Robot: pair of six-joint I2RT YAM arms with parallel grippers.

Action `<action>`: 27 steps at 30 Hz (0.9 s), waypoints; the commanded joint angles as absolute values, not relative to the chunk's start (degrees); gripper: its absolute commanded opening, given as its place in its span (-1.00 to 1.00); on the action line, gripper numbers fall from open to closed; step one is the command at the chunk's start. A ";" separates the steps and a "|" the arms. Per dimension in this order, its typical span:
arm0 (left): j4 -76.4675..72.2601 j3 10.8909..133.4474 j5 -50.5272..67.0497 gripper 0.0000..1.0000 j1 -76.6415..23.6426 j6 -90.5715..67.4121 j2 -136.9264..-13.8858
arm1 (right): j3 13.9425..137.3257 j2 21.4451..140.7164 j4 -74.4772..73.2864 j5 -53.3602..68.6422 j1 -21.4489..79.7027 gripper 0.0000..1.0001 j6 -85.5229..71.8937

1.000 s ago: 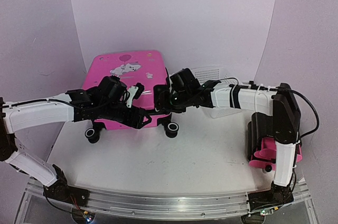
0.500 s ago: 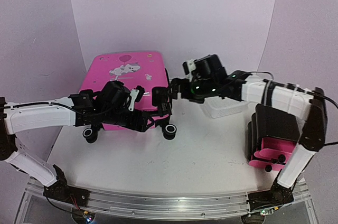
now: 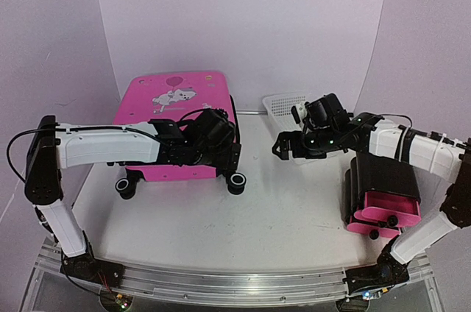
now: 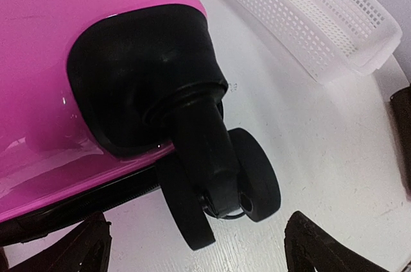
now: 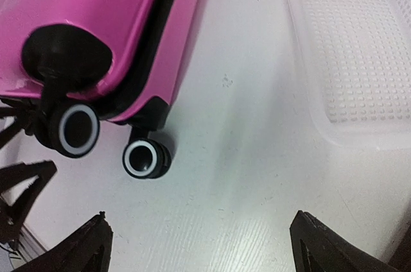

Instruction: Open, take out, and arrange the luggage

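Note:
The hot-pink suitcase [image 3: 173,102] lies flat and closed at the back left of the table, sticker lid up, wheels toward me. My left gripper [image 3: 225,151] is open and empty at its near right corner. In the left wrist view the gripper [image 4: 202,256] has its jaws wide apart, just short of the black double wheel [image 4: 221,185] under the pink shell [image 4: 45,60]. My right gripper [image 3: 281,147] is open and empty above bare table, right of the suitcase. The right wrist view shows the gripper [image 5: 199,253], the suitcase corner [image 5: 96,2] and two white-ringed wheels [image 5: 146,158].
A white mesh basket [image 3: 285,104] stands at the back right, behind my right gripper; it also shows in both wrist views [image 4: 308,22] [image 5: 359,60]. Small black-and-pink suitcases lie at the right beside the right arm.
My right gripper has drawn back to the right, away from the suitcase. My left gripper has moved right along the suitcase's front to its near right corner, with its elbow raised.

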State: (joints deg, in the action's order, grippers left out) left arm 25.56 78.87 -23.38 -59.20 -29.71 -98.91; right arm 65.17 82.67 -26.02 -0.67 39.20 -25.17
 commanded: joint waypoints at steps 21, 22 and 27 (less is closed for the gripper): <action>39.15 100.82 -34.40 0.28 -59.59 -49.07 -113.78 | 57.84 81.78 -24.01 2.34 39.31 0.97 -21.55; 39.19 100.86 -33.31 0.23 -59.59 -49.05 -113.31 | 57.61 81.93 -23.69 2.43 39.29 0.97 -21.35; 39.11 100.60 -28.56 -0.23 -59.38 -48.49 -109.91 | 57.75 85.23 -21.82 5.16 39.29 0.96 -20.61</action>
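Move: The suitcase's upper near-right wheel lies about 4 cm ahead of the left hand, 2 cm right and 4 cm below. The lower wheel stands some 12 cm beneath that one; the suitcase's middle is roughly 17 cm ahead of the hand and 14 cm left; the white basket is about 20 cm ahead and 21 cm right. From the right hand, the upper wheel is some 14 cm left, level fore and aft, 4 cm lower. Left hand reaches 5 cm forward, down and right, closing around the upper wheel's stem; right hand sinks 6 cm. ##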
